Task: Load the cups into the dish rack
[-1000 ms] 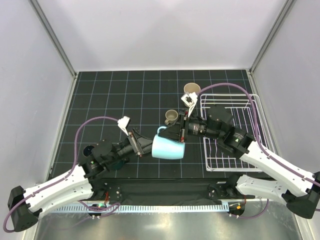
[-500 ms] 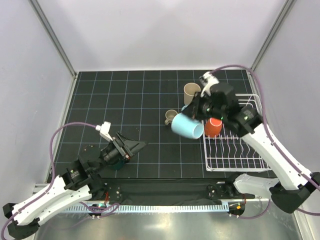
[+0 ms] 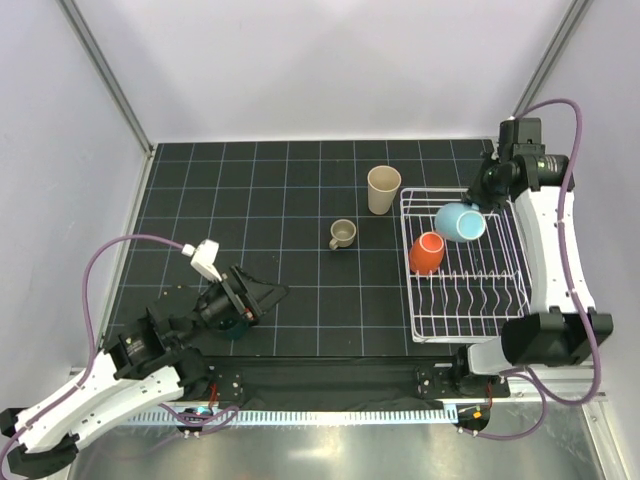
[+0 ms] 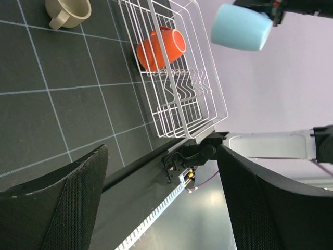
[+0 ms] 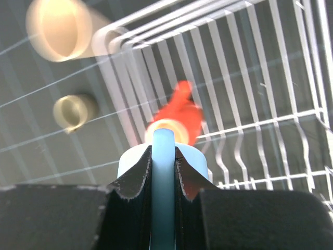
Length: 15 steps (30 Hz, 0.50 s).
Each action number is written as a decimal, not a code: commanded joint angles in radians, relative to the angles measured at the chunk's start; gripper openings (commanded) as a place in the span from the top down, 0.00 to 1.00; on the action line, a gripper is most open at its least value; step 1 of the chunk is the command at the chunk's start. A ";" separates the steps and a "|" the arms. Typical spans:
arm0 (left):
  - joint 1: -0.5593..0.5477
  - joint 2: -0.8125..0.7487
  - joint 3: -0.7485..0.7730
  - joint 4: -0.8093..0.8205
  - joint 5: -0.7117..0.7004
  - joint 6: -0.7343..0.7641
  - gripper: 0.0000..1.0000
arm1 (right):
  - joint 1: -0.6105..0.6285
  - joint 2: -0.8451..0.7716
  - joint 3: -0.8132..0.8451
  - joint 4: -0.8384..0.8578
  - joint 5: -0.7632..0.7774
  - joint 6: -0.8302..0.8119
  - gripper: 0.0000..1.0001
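My right gripper (image 3: 483, 203) is shut on the handle of the light blue mug (image 3: 460, 222), which hangs on its side above the far part of the dish rack (image 3: 465, 300). In the right wrist view the fingers (image 5: 136, 174) pinch the handle (image 5: 163, 172). An orange cup (image 3: 426, 253) lies in the rack. The beige tumbler (image 3: 383, 189) and the small taupe mug (image 3: 343, 235) stand on the mat left of the rack. My left gripper (image 3: 268, 296) is open and holds nothing, high at the near left. A dark teal mug (image 3: 237, 324) peeks out beneath the left wrist.
The black gridded mat (image 3: 250, 200) covers the table between grey walls. The left wrist view looks sideways past the rack (image 4: 182, 104), the orange cup (image 4: 161, 48), the taupe mug (image 4: 67, 11) and the blue mug (image 4: 240, 27) to the table's front edge.
The left gripper opened wider and drew back from the light blue mug to the near left. The right arm carried the mug from the mat's middle to above the rack.
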 commanded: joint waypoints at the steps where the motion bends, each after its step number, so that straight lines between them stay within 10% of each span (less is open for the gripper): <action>1: -0.005 -0.012 0.039 -0.033 0.004 0.048 0.18 | -0.083 0.035 -0.020 -0.003 -0.009 -0.024 0.96; 15: -0.005 -0.071 0.045 -0.134 -0.049 0.106 0.17 | -0.137 0.333 0.114 -0.059 0.155 -0.102 0.96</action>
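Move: The rack spot just right of the orange cup, where my blue cup goes, lies some 20 cm below my right hand, about 3 cm to its right and 2 cm back. The orange cup lies about 8 cm left of that hand and 4 cm back. The tall beige cup stands 12 cm ahead and 16 cm left, the small beige cup 3 cm ahead and 28 cm left. From my left hand the rack spot is some 17 cm ahead and 46 cm right. Keeping my right fingers shut on the blue cup's handle, I lower it towards the rack by about 9 cm while carrying it some 7 cm to the right, clear of the orange cup, and a little forward. As I go my fingers tip nearly 20 degrees more steeply down. My empty left hand, fingers still open, eases about 2 cm to the left. ##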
